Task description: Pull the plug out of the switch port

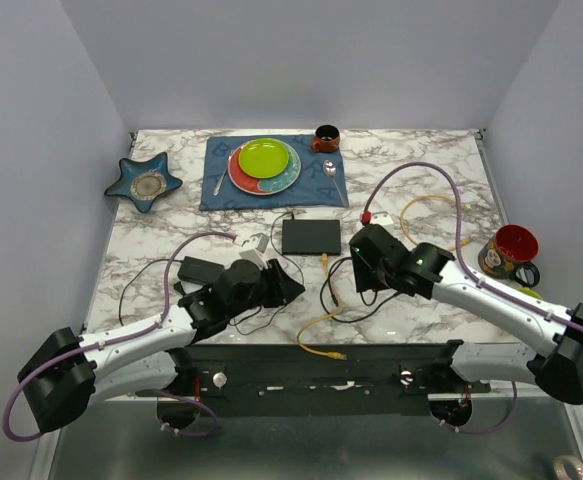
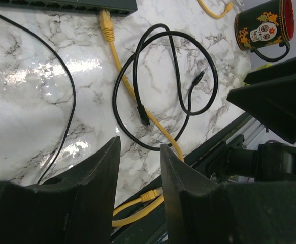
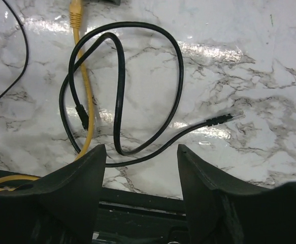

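Observation:
The switch (image 1: 311, 237) lies flat at mid table; its socket edge (image 2: 61, 5) shows at the top of the left wrist view. A yellow plug (image 2: 105, 25) (image 3: 75, 14) has its tip at that edge, and I cannot tell whether it sits in a port. Its yellow cable (image 1: 323, 318) runs down to the table's front. A black cable (image 3: 120, 86) (image 2: 178, 66) lies looped, with both its plugs (image 3: 221, 120) free on the marble. My left gripper (image 2: 140, 143) (image 1: 293, 285) is open and empty. My right gripper (image 3: 141, 147) (image 1: 359, 262) is open over the loop, holding nothing.
A skull mug (image 1: 511, 250) stands at the right edge. A black power brick (image 1: 201, 268) with a thin cord lies left of the switch. Behind are a blue placemat with plates (image 1: 266, 165), a small cup (image 1: 325, 137) and a star dish (image 1: 144, 182).

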Controlling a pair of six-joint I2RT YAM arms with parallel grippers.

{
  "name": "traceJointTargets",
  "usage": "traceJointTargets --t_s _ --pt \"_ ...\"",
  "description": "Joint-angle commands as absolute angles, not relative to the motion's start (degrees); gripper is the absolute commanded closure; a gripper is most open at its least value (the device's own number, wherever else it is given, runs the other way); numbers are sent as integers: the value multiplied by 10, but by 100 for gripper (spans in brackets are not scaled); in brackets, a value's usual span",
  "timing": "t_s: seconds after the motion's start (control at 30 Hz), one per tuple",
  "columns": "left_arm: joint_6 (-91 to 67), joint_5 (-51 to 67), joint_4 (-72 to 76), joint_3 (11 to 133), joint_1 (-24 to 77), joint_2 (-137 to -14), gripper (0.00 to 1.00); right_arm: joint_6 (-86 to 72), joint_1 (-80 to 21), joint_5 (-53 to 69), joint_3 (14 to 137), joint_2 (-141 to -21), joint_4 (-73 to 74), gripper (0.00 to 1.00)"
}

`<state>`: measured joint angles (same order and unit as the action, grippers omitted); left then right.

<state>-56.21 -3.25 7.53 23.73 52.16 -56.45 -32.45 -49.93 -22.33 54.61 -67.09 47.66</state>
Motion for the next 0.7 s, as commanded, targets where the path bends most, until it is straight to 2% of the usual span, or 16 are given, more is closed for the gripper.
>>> traceJointTargets --t_s 0.0,0.17,0.27,0.3,0.4,0.53,0.67 --pt "-578 -49 84 214 532 -537 55 -311 -503 -201 542 -704 434 32" --pt "-584 -53 83 201 535 -523 55 -309 -503 -203 542 -772 409 32" --pt "-588 -54 83 195 539 -518 55 -302 -503 -190 557 -823 385 60" --pt "-591 -57 80 192 541 -512 55 -295 -503 -169 560 -822 355 80" --pt "-595 -69 68 185 543 -492 55 -279 -504 -116 572 -790 276 99" --pt "-603 -94 50 175 545 -457 56 -263 -504 -49 584 -704 164 99" --pt "-607 -113 35 170 546 -430 56 -272 -504 68 659 -707 128 99"
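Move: The black cable lies coiled on the table below the empty right hand, the coil's middle about 4 cm ahead, 4 cm to its left and 6 cm down, with the near strands almost under the fingers. The cable's loose end lies some 4 cm ahead and 8 cm to the right. The switch sits roughly 18 cm ahead and 13 cm left, the yellow plug in it about 14 ahead and 10 left. From the left hand the coil is about 6 cm ahead, 11 right and 6 down. The right hand sinks about 6 cm with open fingers, easing a little left and forward, shuts on the near strands of the coiled black cable, and at once rises some 12 cm while swinging well to the left and slightly forward towards the switch, rolling so that its left side comes up over 20 degrees and turning somewhat counter-clockwise. The empty left hand, still half open, gives way a couple of centimetres, first back and then to its left. ##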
